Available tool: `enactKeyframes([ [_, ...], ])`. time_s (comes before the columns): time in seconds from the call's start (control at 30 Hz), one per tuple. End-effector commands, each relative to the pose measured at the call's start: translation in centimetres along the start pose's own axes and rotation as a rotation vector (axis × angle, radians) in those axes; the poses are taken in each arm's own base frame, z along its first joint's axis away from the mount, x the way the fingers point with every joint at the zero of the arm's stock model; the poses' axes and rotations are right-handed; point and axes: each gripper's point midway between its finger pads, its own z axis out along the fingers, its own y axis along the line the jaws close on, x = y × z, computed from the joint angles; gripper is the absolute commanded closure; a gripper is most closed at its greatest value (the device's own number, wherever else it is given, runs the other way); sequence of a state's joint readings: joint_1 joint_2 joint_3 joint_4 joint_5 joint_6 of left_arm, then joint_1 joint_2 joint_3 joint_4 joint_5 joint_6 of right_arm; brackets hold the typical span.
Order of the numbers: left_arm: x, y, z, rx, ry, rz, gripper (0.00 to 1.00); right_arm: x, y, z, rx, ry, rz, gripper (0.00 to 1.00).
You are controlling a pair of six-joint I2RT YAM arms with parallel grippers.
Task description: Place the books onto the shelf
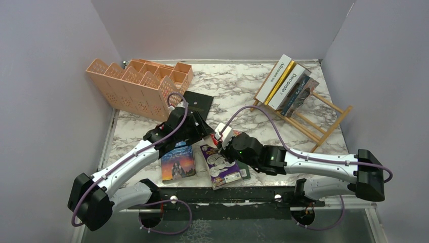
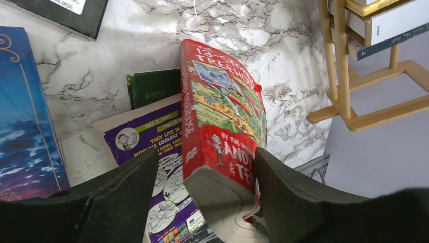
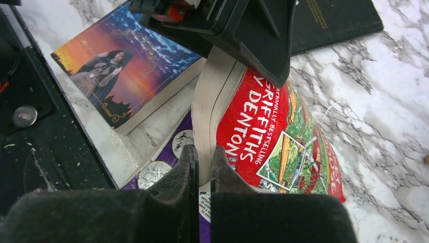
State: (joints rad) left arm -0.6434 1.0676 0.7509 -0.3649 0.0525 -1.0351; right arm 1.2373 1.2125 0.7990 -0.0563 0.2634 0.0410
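A red cartoon-cover book [image 2: 222, 116] [image 3: 273, 131] stands tilted on its edge over a purple cartoon book [image 1: 221, 164] [image 2: 146, 136]. My left gripper [image 2: 206, 152] [image 1: 205, 132] is open and straddles its near end. The right finger [image 2: 283, 187] touches the front cover; the left finger is clear of the spine. My right gripper [image 3: 205, 149] [image 1: 226, 144] is shut, its tips against the lower end of the red book's page block. The light-wood shelf [image 1: 313, 119] [image 2: 339, 66] at the back right holds white, yellow, "Decorate" and blue-spined books [image 1: 283, 81].
A sunset-cover book [image 1: 178, 162] [image 3: 121, 61] lies left of the purple one. A dark green book [image 2: 154, 87] lies under the purple one. A black book [image 1: 198, 104] [image 3: 329, 20] lies further back. A peach lattice organizer [image 1: 136, 83] stands at the back left.
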Motion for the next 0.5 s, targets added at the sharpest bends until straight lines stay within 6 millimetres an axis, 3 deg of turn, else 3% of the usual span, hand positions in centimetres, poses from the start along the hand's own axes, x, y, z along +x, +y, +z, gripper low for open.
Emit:
enactKeyframes([
  [0.0,-0.2,-1.8,-0.4,0.089,-0.002,-0.021,0.34,-1.3,2.7,-0.2,-0.132,-0.065,0.058,0.99],
  [0.17,0.0,-1.6,0.1,0.089,0.010,-0.025,0.41,-0.4,4.1,-0.1,-0.214,-0.046,0.045,0.85],
  [0.27,0.1,-1.5,0.2,0.094,0.012,-0.029,0.51,0.0,4.8,0.0,-0.248,-0.034,0.050,0.80],
  [0.37,0.1,-1.6,0.0,0.108,0.003,-0.030,0.70,0.1,5.2,0.0,-0.266,-0.029,0.064,0.74],
  [0.47,-0.1,-1.6,-0.2,0.118,-0.008,-0.015,0.92,-0.1,5.2,-0.2,-0.267,-0.029,0.087,0.61],
])
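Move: The red book, its bent end between the left fingers, has its middle about 4 cm ahead of the left hand, 6 cm right and 4 cm below. Below that hand by some 12 cm, the purple book lies 8 cm back and 4 cm right, the Jane Eyre book 8 cm back and 12 cm left, and the black book 12 cm ahead and 4 cm left. From the right hand, which holds the near corner, the red book's middle is 8 cm ahead, 2 cm right and 5 cm below. Hold the left gripper where it is, astride the red book, and close its fingers from three-quarters open until they pinch the spine end. Meanwhile open the right fingers about a third to let go of the near corner, and draw that hand back and a little left, about 3.5 cm in all, turning it some 10 degrees. ##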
